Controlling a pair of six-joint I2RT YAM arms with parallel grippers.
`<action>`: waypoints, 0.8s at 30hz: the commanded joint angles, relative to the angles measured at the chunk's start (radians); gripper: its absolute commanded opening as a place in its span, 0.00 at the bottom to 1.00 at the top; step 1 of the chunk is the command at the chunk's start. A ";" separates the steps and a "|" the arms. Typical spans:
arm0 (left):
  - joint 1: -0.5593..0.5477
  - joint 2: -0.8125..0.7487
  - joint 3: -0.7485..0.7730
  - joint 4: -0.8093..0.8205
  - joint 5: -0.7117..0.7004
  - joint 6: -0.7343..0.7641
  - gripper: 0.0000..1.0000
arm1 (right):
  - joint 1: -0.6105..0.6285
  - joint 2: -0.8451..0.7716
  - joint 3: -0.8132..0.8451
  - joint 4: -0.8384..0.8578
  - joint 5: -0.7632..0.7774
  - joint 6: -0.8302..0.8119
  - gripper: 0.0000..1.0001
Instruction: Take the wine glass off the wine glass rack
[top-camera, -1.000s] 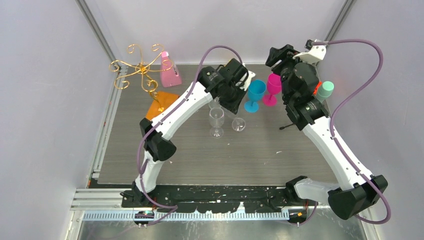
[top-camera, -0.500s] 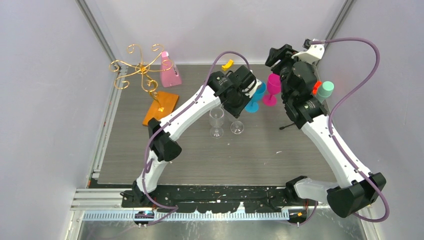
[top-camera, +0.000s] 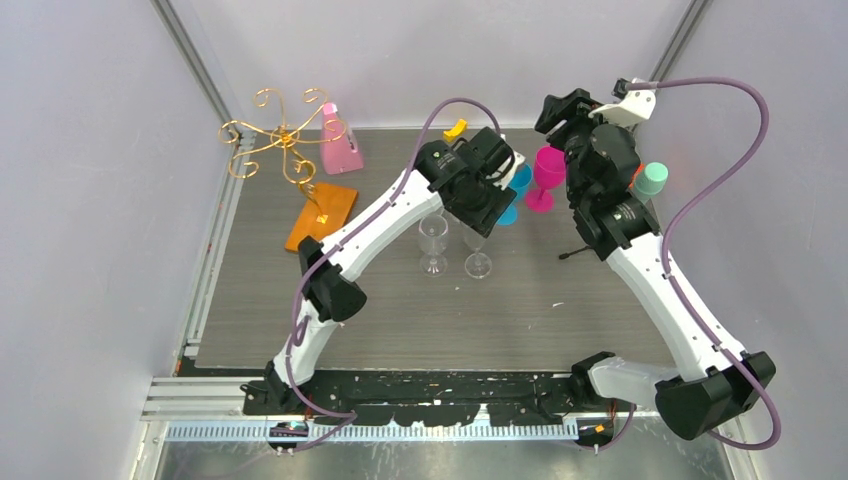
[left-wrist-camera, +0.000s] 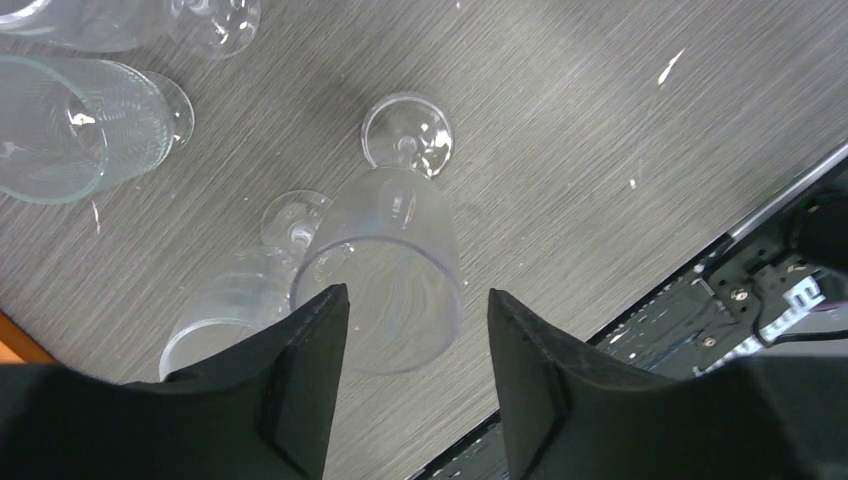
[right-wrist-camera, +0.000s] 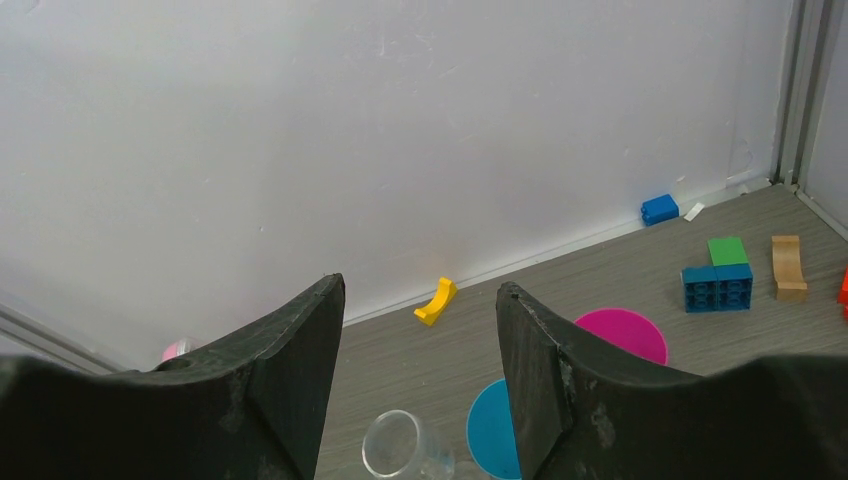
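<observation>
The wine glass rack (top-camera: 285, 140), curly gold wire on an orange base (top-camera: 322, 215), stands at the back left with no glass showing on its arms. A clear wine glass (top-camera: 478, 258) stands upright on the table, next to a second clear glass (top-camera: 432, 240). My left gripper (top-camera: 478, 228) hovers just above it. In the left wrist view the left gripper (left-wrist-camera: 415, 300) is open, and the wine glass (left-wrist-camera: 395, 250) sits below the gap, touching neither finger. My right gripper (top-camera: 558, 105) is raised at the back right. In its own view the right gripper (right-wrist-camera: 420, 295) is open and empty.
A blue glass (top-camera: 517, 185) and a magenta glass (top-camera: 547, 170) stand behind the clear ones. A pink object (top-camera: 338, 148) is beside the rack, a teal cup (top-camera: 652, 180) at the right, and a yellow piece (top-camera: 455, 128) near the back wall. More clear glasses stand nearby.
My left gripper has opened and let go of the clear wine glass, which was tilted in its grip and now stands upright. The left arm shifted slightly right. The right arm stayed still.
</observation>
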 joint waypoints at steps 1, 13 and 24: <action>-0.002 -0.046 0.061 0.040 0.026 -0.026 0.60 | -0.005 -0.035 0.025 0.034 0.022 -0.016 0.62; 0.000 -0.114 0.070 0.089 0.029 -0.024 0.73 | -0.006 -0.044 0.018 0.028 0.021 0.000 0.62; 0.014 -0.201 0.047 0.128 0.015 -0.007 0.79 | -0.005 -0.058 0.010 0.008 0.015 0.017 0.62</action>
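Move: Just below the left hand, its fingers around the rim, stands the wine glass being set down: middle about 2 cm left, 1 cm back and 8 cm below the hand point. A second clear glass is some 10 cm left and 1 cm back. Farther out, another clear glass lies 11 cm ahead and 6 cm left, the blue glass 10 cm ahead and 3 cm right. From the right hand the glass being set down is about 13 cm back, 13 cm left and 30 cm below. Backing off upward from the wine glass, the left hand spreads its half-open fingers to about three quarters and rises roughly 6.5 cm, faster in the second half. The fingertips swing some 10 degrees towards the robot's right as they come free of the rim and end clear above it. ##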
